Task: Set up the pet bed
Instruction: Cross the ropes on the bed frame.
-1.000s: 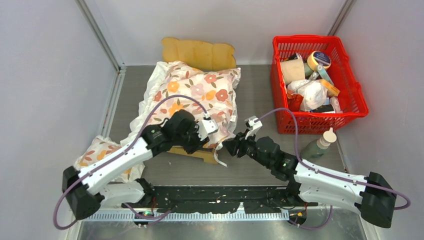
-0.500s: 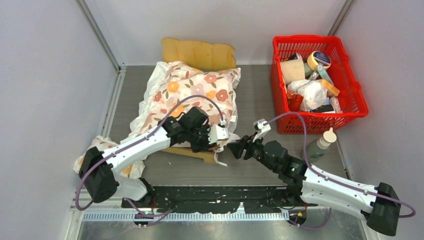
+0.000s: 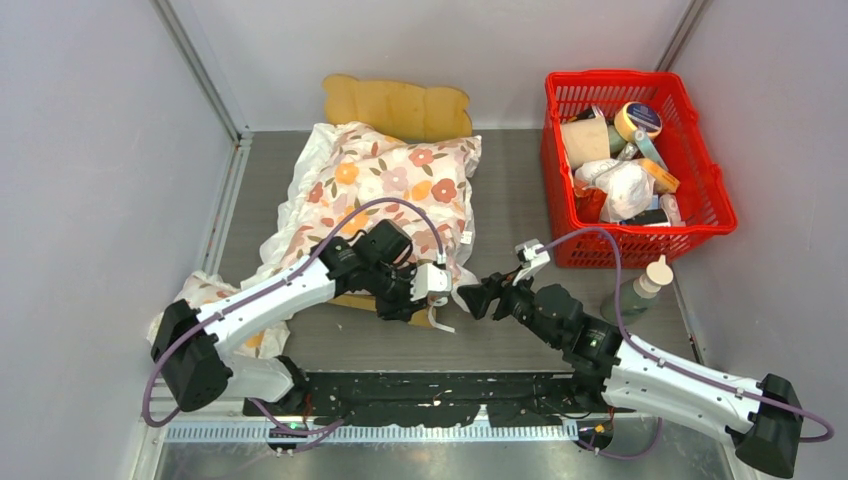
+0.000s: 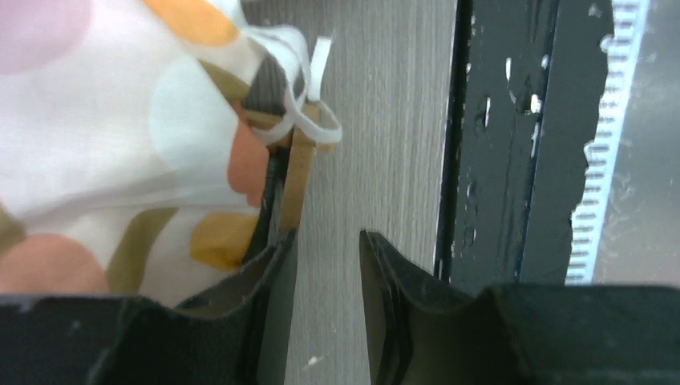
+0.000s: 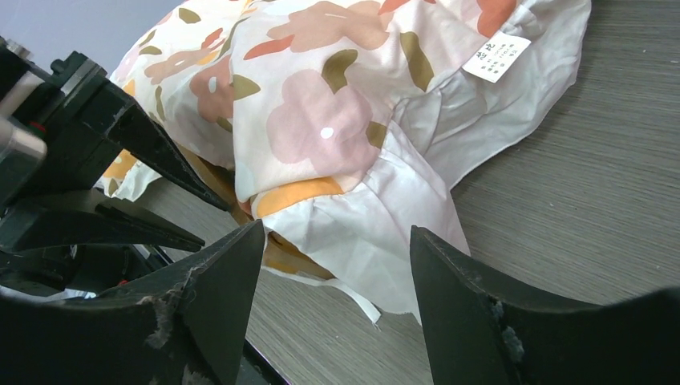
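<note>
The pet bed shows its scalloped wooden headboard (image 3: 398,106) at the back and a strip of its front rail (image 3: 372,304); a white floral cushion (image 3: 385,190) covers the rest. My left gripper (image 3: 418,303) is open at the bed's near right corner. In the left wrist view, the left gripper (image 4: 325,241) has bare table between its fingers, and one fingertip (image 4: 277,245) rests against the wooden rail (image 4: 297,176). My right gripper (image 3: 468,298) is open just right of that corner. In the right wrist view, the right gripper (image 5: 335,233) faces the cushion's white frill (image 5: 377,241) and the wood (image 5: 281,261) under it.
A red basket (image 3: 700,225) full of items stands at the back right, with a bottle (image 3: 638,288) in front of it. A small floral pillow (image 3: 195,298) lies at the near left under the left arm. The black base strip (image 3: 440,395) runs along the near edge.
My left gripper has moved right and nearer along the bed's front rail to its right corner. My right gripper has opened wider and shifted slightly right.
</note>
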`<action>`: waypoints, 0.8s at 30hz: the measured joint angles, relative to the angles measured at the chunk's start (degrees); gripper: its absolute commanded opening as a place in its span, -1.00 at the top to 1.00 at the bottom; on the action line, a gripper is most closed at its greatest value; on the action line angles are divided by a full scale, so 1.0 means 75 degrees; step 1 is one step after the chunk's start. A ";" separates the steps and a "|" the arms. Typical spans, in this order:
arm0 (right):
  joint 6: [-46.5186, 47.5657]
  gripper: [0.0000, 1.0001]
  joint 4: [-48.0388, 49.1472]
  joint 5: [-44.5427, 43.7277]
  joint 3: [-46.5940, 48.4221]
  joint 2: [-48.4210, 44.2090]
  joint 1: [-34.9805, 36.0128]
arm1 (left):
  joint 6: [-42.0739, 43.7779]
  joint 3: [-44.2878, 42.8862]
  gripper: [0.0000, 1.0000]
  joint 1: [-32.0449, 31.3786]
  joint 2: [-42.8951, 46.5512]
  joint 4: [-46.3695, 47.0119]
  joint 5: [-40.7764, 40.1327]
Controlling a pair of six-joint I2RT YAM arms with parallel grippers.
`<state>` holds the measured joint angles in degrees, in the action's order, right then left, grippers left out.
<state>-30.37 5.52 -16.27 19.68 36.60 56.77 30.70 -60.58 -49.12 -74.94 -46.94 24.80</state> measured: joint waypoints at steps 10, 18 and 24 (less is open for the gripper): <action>0.0003 -0.45 0.0000 0.0015 -0.0256 -0.0350 0.0000 | -0.0041 0.0361 0.22 0.0000 -0.0356 0.0854 -0.0134; 0.0006 -0.45 0.0006 0.0032 -0.0256 -0.0414 0.0000 | -0.0017 0.0548 0.40 0.0000 -0.0635 0.0927 -0.0347; 0.0085 -0.22 0.0268 0.0280 -0.0452 -0.0297 -0.0003 | 0.0449 0.0323 1.00 0.0000 -0.0901 0.0915 -0.0286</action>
<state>-29.74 7.53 -14.17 16.29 34.37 56.75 34.06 -58.15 -49.12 -81.69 -40.07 22.65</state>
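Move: The front rail of the bed frame, near its right end, lies about 4 cm below the left hand, some 2 cm ahead and 1 cm to the right. The white rope loop on the rail's end is roughly 6 cm to that hand's right and 2 cm ahead. The cushion's middle lies around 18 cm ahead and 5 cm to the left. From the right hand, the grip spot on the rail is about 9 cm left, 1 cm back and 6 cm below. Downward, with a small push forward, the left hand sinks about 4 cm onto the front rail of the bed frame, its half-open fingers coming down either side of the bar just short of the rope loop. Then, hardly moving any more, they close almost fully and pinch the rail. ##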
